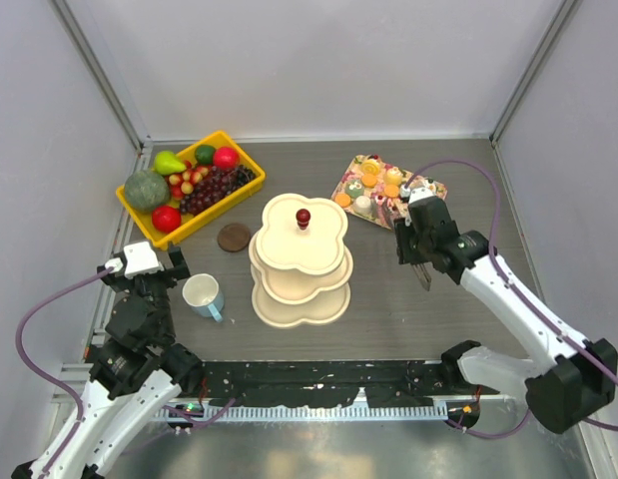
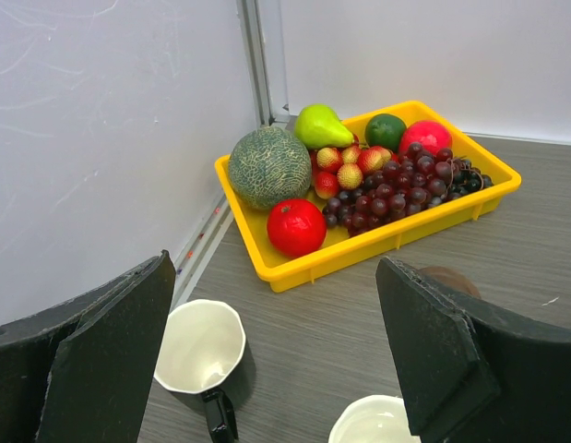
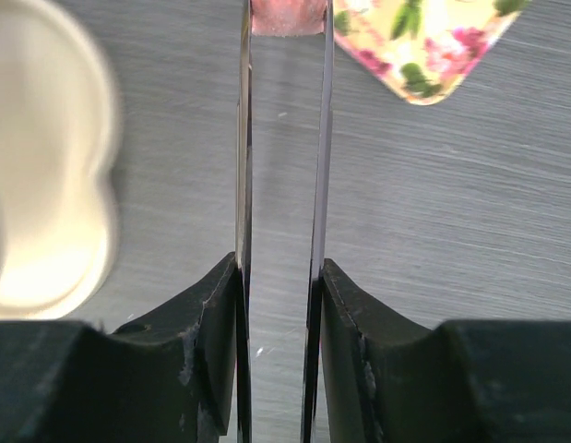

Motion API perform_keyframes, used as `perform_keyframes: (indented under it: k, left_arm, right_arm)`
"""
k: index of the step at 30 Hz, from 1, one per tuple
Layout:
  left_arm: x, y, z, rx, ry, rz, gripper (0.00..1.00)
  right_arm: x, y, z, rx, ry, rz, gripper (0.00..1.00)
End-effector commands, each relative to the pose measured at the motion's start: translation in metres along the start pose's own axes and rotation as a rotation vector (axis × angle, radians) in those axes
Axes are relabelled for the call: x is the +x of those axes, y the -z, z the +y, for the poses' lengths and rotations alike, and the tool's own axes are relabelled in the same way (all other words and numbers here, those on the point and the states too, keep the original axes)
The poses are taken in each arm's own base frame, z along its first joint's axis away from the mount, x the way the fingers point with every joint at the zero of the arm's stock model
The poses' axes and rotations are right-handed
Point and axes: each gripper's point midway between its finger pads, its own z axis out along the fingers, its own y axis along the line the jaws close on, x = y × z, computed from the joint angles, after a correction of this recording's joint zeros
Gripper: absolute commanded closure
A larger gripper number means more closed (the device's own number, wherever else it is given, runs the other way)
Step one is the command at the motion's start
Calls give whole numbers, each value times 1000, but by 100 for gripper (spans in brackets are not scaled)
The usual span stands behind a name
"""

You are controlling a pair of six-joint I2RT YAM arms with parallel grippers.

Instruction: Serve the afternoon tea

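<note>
The cream three-tier stand (image 1: 301, 261) with its red knob (image 1: 303, 216) stands mid-table, its tiers bare. My right gripper (image 1: 413, 244) (image 3: 279, 268) is shut on metal tongs (image 3: 317, 166), just left of the floral tray's corner. A pink pastry (image 3: 287, 17) sits between the tong tips. More pastries (image 1: 378, 185) lie on the tray. My left gripper (image 1: 147, 271) (image 2: 276, 305) hangs open near the pale blue mug (image 1: 202, 295) (image 2: 377, 423). A round brown coaster (image 1: 234, 237) lies left of the stand.
A yellow bin (image 1: 229, 140) (image 2: 359, 254) of fruit stands at the back left. The floral tray (image 1: 438, 188) (image 3: 423, 46) lies at the back right. White walls close in the table on three sides.
</note>
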Motion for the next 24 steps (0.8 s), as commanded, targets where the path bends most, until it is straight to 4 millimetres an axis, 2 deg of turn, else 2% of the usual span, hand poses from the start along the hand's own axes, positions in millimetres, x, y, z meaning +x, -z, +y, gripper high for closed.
perform_keyframes:
  k: [1, 10, 15, 18, 24]
  left_arm:
    - [-9, -2, 1, -15, 52, -27, 2]
    - [-7, -3, 1, -22, 47, -23, 2]
    - [-7, -4, 0, -20, 43, -20, 2]
    - [-6, -4, 1, -23, 42, -19, 2]
    - [-5, -4, -1, -20, 39, -17, 2]
  right_arm:
    - [18, 26, 29, -93, -24, -33, 71]
    - [77, 44, 63, -254, -30, -20, 72]
    - [87, 56, 94, -387, -15, -53, 72]
    - [101, 51, 105, -424, 2, -18, 71]
    - [111, 54, 124, -493, 38, -37, 72]
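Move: The tiered stand's bottom tier, for the pink pastry, lies about 24 cm left and 7 cm back of the right hand, some 12 cm below. Already gripped in the tongs, the pastry hangs roughly 6 cm ahead, 2 cm left and 8 cm below. The flowered tray is 13 cm ahead and 5 cm left; the blue mug sits 22 cm left of the bottom tier, level with it. From the left hand that tier is 29 cm right, level ahead, far below. The pink pastry, still pinched between the tong tips, is carried away from the flowered tray to the right rim of the stand's bottom tier: the right hand swings back about 14 cm, left about 8 cm and, after the first instant, sinks some 5 cm. On the way the wrist turns roughly 20 degrees counter-clockwise and rolls its left side up, aiming the tongs at the stand, while the fingers keep squeezing the tongs. ##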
